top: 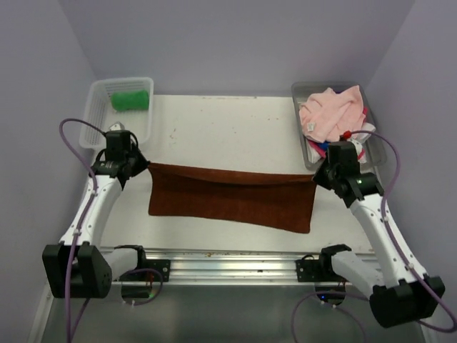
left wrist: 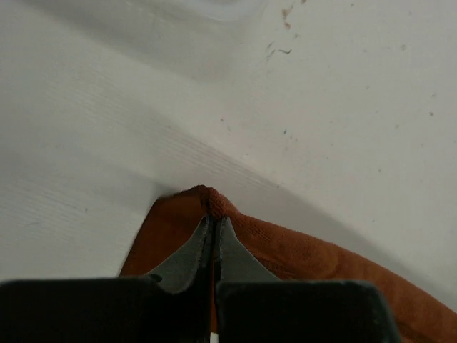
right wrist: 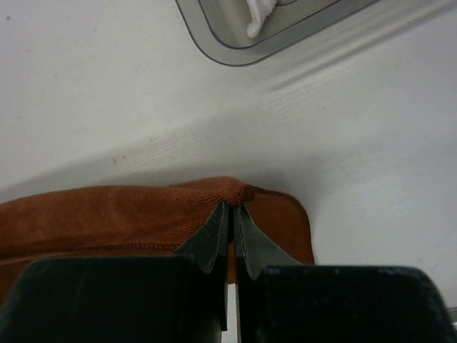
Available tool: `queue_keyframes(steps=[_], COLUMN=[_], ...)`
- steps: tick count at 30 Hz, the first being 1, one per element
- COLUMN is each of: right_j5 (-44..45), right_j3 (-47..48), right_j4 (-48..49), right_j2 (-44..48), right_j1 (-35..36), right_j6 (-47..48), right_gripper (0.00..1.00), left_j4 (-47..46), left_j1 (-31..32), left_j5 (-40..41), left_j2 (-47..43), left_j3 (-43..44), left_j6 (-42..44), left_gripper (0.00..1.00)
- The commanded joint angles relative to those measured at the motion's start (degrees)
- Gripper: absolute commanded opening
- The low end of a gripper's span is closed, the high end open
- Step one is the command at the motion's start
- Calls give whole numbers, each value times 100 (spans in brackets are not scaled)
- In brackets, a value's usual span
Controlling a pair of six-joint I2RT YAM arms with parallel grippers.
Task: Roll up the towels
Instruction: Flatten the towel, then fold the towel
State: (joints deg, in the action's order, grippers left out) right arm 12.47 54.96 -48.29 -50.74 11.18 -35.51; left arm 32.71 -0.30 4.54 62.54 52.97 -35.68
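Observation:
A rust brown towel [top: 232,200] hangs stretched between my two grippers over the middle of the table, its lower part lying on the surface. My left gripper [top: 145,165] is shut on the towel's left top corner [left wrist: 207,200]. My right gripper [top: 318,174] is shut on the right top corner [right wrist: 239,193]. A bright green towel [top: 131,99] lies in the white mesh basket [top: 96,118] at the back left. A pale pink towel [top: 330,114] lies heaped on other towels in the clear grey tray [top: 303,93] at the back right.
The grey tray's corner [right wrist: 235,50] shows in the right wrist view just beyond the held corner. The metal rail [top: 228,266] carrying the arm bases runs along the near edge. Purple walls close in the table on three sides.

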Motion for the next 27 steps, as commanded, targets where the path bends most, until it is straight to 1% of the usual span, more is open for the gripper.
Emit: queue_keyframes(steps=[1, 4, 6, 10, 16, 22, 23, 27], right_j5=[203, 238, 265, 282, 247, 353, 344, 256], right_j3=[-82, -56, -3, 50, -283, -985, -1092, -1680], right_j4=[1364, 1743, 1823, 1990, 1921, 1692, 1683, 1718], right_j2=[-655, -1288, -1674, -2018, -1799, -1237, -1115, -964], right_j1=[-19, -28, -19, -28, -28, -37, -37, -37], right_j6=[88, 123, 175, 193, 246, 343, 325, 202], right_gripper=[0, 0, 0, 0, 0, 0, 0, 0], left_j4=[-810, -845, -880, -863, -679, -485, -485, -520], left_j1=[-32, -32, -32, -32, -32, -32, -32, -58], left_j5=[91, 83, 48, 47, 12, 38, 56, -40], left_j2=[336, 741, 961, 1172, 1155, 699, 663, 627], left_j3=[126, 275, 354, 442, 355, -392, -610, -999], left_j6=[-132, -167, -176, -167, -27, 140, 140, 105], left_gripper=[0, 0, 0, 0, 0, 0, 0, 0])
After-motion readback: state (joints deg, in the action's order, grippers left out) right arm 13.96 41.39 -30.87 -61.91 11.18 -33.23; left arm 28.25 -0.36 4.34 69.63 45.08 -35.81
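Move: Each hand already pinches a far corner of the brown towel above the table. The towel's near-left corner is about 8 cm back from the left hand, 1 cm to its left and 13 cm lower. The white basket's middle is some 28 cm ahead and 15 cm left. From the right hand, the near-right corner is about 7 cm back, neither left nor right, and 16 cm lower. The grey bin's middle is 30 cm ahead and 13 cm right. Forward and down, then back and down: both hands swing the brown towel's held corners outward over the table, the right about 7.5 cm and the left only half that. After a brief check, both draw back some 5 cm towards the near edge, ending 8 to 10 cm lower. The closed fingers keep their pinch and tip slightly further down. ##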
